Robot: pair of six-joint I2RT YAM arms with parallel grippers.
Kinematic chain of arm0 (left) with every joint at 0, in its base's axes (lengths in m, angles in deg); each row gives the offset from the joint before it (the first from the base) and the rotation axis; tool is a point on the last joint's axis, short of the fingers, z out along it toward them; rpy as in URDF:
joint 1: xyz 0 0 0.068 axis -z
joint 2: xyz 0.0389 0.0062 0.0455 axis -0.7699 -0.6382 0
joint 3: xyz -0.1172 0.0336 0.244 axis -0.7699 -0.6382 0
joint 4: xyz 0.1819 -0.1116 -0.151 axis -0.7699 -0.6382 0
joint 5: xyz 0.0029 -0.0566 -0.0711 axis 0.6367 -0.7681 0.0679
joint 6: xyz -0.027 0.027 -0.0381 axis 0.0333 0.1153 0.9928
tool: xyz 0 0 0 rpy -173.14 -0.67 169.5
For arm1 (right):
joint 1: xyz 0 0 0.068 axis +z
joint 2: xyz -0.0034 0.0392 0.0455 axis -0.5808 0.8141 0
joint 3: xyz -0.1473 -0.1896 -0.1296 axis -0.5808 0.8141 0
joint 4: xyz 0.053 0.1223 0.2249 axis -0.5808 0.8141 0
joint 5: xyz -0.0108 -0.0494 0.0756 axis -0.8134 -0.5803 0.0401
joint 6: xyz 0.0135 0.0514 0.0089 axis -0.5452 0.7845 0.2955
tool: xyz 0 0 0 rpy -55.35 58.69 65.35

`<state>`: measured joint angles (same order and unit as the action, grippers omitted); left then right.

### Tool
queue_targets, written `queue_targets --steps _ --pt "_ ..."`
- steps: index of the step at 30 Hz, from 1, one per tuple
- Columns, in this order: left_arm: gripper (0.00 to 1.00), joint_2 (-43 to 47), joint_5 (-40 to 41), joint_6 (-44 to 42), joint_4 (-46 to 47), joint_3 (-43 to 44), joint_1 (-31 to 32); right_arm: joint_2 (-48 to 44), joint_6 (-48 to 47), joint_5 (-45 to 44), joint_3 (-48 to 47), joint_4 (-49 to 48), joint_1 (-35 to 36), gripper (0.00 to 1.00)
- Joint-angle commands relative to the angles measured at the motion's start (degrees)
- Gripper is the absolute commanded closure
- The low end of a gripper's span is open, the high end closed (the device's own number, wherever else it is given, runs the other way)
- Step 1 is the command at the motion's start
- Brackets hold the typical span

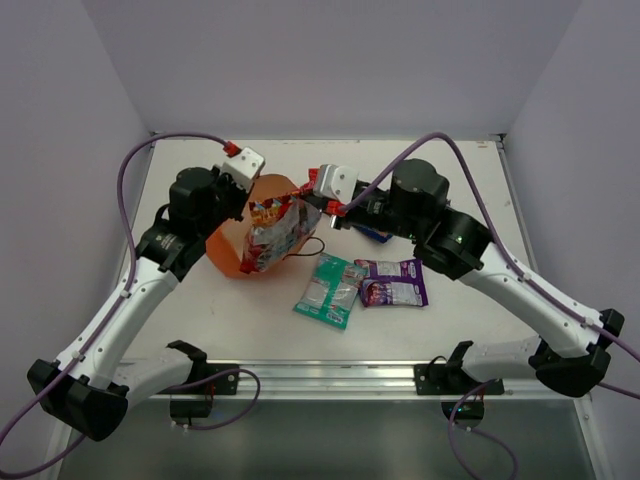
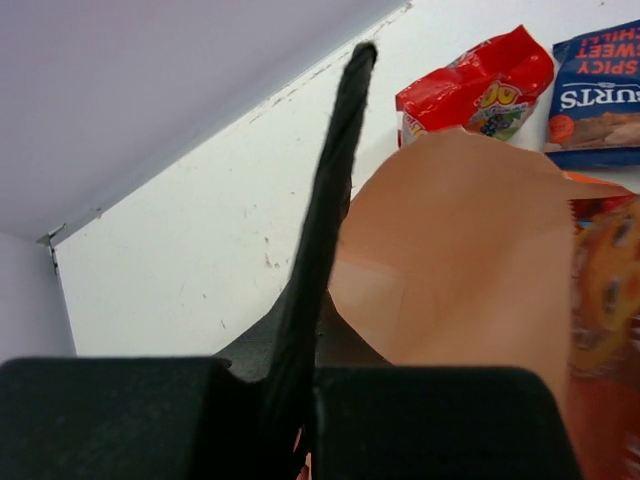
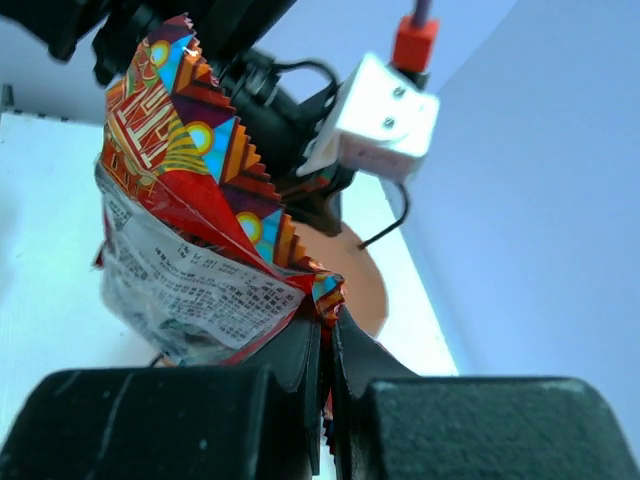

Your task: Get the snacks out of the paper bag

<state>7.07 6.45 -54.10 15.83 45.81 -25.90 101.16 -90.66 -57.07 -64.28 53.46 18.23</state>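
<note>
The orange paper bag (image 1: 228,245) leans on the table with its mouth turned right; its pale inside (image 2: 470,260) shows in the left wrist view. My left gripper (image 1: 258,203) (image 2: 340,150) is shut on the bag's black cord handle. My right gripper (image 1: 303,205) (image 3: 328,325) is shut on the top edge of a larger red snack packet (image 1: 272,238) (image 3: 190,230) at the bag's mouth. A teal packet (image 1: 328,290) and a purple packet (image 1: 393,282) lie on the table in front. A small red packet (image 2: 475,90) and a blue-and-red one (image 2: 600,95) lie to the right of the bag.
White walls close in the table at the back and on both sides. The right arm (image 1: 450,235) reaches over the blue-and-red packet (image 1: 378,236). A metal rail (image 1: 330,378) runs along the near edge between the arm bases.
</note>
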Motion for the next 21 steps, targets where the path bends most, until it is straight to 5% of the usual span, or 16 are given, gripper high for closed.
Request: queue_targets --steps 1,12,21 --pt "1.00 0.40 4.69 1.36 3.23 0.70 -0.10 -2.84 0.82 -4.99 -9.67 -12.00 0.32 1.00" --pt "1.00 -2.77 18.48 4.97 0.68 2.54 -0.10 1.20 5.47 -14.41 -29.45 -8.40 -10.83 1.00" --pt "1.00 -4.61 21.84 12.87 -2.57 3.50 -3.79 13.31 10.65 -21.69 -30.08 -8.13 -27.53 1.00"
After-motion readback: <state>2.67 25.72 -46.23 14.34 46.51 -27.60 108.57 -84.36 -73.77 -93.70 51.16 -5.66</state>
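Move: My right hand, pinching the big red cookie packet by its bag, is over clear table. From it, the blue Burts packet lies about 23 cm ahead, 18 to the right and 41 below. At that same depth, the red sweets packet is some 31 ahead and 3 right, the purple packet 19 ahead and 35 right. From my left hand, closed on the paper bag's rim, the blue packet is about 17 ahead, 33 right and 29 below. I sweep the pinched cookie packet up and away from the bag's mouth, first mostly rising about 20 cm, then swinging some 17 cm right and 12 forward towards the laid-out snacks, my fingers tilting up and turning clockwise. My left hand keeps the rim shut in its fingers and draws the bag about 6 cm left, turning some 20 degrees counter-clockwise. ##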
